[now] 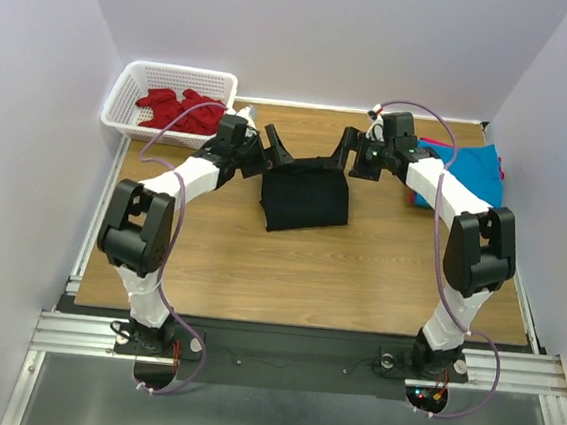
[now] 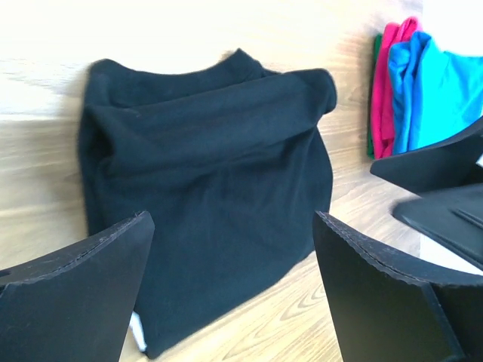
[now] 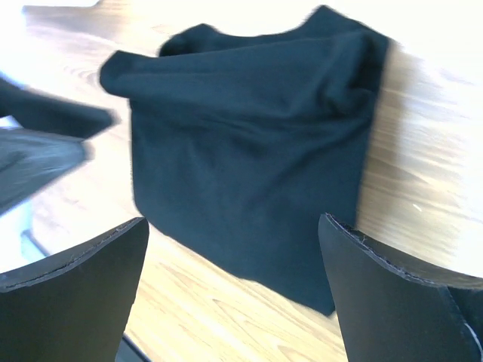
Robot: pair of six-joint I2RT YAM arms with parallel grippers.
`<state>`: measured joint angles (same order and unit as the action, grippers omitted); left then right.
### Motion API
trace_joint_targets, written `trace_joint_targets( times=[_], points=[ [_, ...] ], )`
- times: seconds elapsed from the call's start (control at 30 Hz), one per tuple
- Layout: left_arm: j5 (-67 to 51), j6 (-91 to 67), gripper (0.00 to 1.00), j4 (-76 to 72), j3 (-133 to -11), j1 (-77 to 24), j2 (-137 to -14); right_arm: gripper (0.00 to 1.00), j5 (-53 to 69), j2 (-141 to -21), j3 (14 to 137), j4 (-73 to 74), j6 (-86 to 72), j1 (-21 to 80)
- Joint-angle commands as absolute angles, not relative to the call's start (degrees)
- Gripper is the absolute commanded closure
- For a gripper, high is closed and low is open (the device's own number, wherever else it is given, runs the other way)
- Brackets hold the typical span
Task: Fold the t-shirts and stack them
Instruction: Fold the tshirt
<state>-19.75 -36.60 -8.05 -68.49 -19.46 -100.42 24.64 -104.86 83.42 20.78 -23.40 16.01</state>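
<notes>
A folded black t-shirt (image 1: 305,197) lies flat on the wooden table (image 1: 357,280), mid-table. My left gripper (image 1: 277,150) hovers open at its far left corner and holds nothing. My right gripper (image 1: 348,150) stands open at the far right corner, also empty. In the left wrist view the black t-shirt (image 2: 211,173) fills the space beyond the open left gripper (image 2: 232,220). From the right wrist camera the same t-shirt (image 3: 256,143) lies beyond the open right gripper (image 3: 234,221). A turquoise-blue t-shirt (image 1: 473,171) tops a pile at the right. Red t-shirts (image 1: 181,109) lie in the basket.
A white lattice basket (image 1: 124,97) stands at the far left corner. The pile at the right shows red cloth (image 2: 385,83) and a green edge under the turquoise t-shirt (image 2: 445,98). White walls close in the table on three sides.
</notes>
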Motion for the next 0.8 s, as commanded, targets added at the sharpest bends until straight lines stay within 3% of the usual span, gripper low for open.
trace_joint_targets(
  times=[0.0,0.37,0.77],
  points=[
    [-23.73,-36.83,0.01,-11.25,-73.56,-19.6,-104.84,0.0,31.2,-109.06,86.22,16.35,-25.22,16.52],
    [-21.27,-37.79,0.01,-10.99,-85.43,-17.93,-119.25,0.0,34.45,-130.59,107.13,14.06,-30.05,15.82],
    [-22.06,-37.71,0.01,-9.67,-83.14,-15.29,-121.65,0.0,32.43,-137.64,105.82,14.15,-30.94,14.68]
  ],
)
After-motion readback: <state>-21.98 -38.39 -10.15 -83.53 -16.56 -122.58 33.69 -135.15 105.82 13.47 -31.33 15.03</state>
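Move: Behind and between the two hands, the folded black t-shirt lies with its middle about 4 cm back and 10 cm right of the left hand, some 11 cm below; from the right hand it is 4 cm back, 12 cm left and 10 cm down. The white basket stands roughly 37 cm left of the left hand and 17 cm ahead; the pile of folded shirts lies some 34 cm right of the right hand and 5 cm ahead. Swooping down and forward together, both wide-open grippers come onto the black t-shirt near its folded far edge and push it ahead of them. Each sinks some 8 to 9 cm and goes about as far forward, the right also closing in 4 cm leftward and tilting roughly 10 degrees; the fingers stay open and both hands have eased to a stop by the end. ##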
